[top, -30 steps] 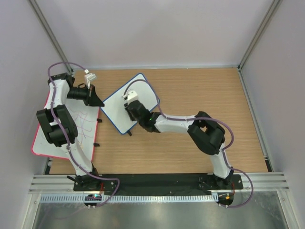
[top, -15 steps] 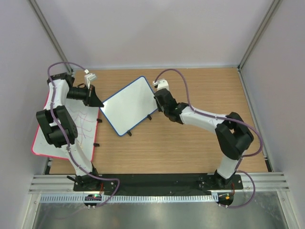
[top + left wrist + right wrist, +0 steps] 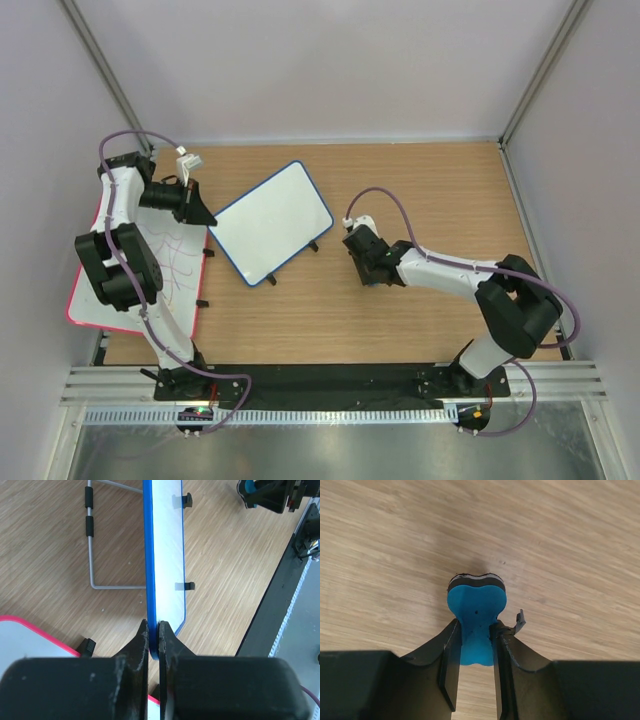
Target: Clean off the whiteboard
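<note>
The small blue-framed whiteboard (image 3: 272,221) stands tilted on the wooden table, its face wiped white. My left gripper (image 3: 203,212) is shut on the board's left edge; in the left wrist view the blue frame (image 3: 149,565) runs edge-on away from between my closed fingers (image 3: 141,640). My right gripper (image 3: 372,272) is to the right of the board, apart from it, low over the table. It is shut on a blue eraser (image 3: 476,614) with a black felt pad, held by its narrow waist.
A larger pink-framed whiteboard (image 3: 120,270) with purple scribbles lies at the left under my left arm. The small board's wire stand (image 3: 91,540) and black feet (image 3: 188,586) rest on the wood. Grey walls close in the back and sides.
My right gripper with the eraser has swept off the board's face, moving right and toward the near side, onto the bare table. The board and left gripper have stayed put.
</note>
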Controlling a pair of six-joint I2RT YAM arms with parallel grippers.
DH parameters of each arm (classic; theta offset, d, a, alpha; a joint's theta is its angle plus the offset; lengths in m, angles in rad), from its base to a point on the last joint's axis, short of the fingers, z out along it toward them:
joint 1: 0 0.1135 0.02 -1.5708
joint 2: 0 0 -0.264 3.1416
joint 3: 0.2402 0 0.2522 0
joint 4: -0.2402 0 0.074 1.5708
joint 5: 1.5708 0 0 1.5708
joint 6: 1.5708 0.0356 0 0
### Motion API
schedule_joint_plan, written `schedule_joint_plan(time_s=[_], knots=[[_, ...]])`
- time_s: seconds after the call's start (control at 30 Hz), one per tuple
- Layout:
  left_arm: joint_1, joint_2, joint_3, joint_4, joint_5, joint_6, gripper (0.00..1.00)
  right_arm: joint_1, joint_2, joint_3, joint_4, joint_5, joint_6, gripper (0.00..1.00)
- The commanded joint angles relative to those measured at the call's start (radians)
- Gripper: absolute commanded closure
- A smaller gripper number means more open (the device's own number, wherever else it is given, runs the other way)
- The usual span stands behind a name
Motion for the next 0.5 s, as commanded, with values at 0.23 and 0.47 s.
schedule_joint_plan(time_s=[0.23, 0.47], knots=[[-0.012, -0.01, -0.026, -0.08, -0.079, 0.031, 0.96, 0.058, 0.094, 0.046, -0.008, 0.006, 0.056, 0.53], [-0.012, -0.01, -0.031, -0.077, -0.093, 0.034, 0.93, 0.124, 0.074, 0.135, 0.075, 0.03, -0.095, 0.3]])
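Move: The right hand still holds the eraser just above bare table; the eraser's resting spot is about 2 cm below and 1 cm back, directly in line sideways. The blue-edged whiteboard's middle is some 19 cm left and 14 cm ahead, about 3 cm higher; its nearer foot is about 11 cm left, 8 cm ahead. For the left hand, at the whiteboard's edge, the resting spot lies roughly 29 cm right, 11 cm back and 15 cm below. Lowering the eraser about 2 cm to the table, the right hand opens and moves some 3 cm left. ##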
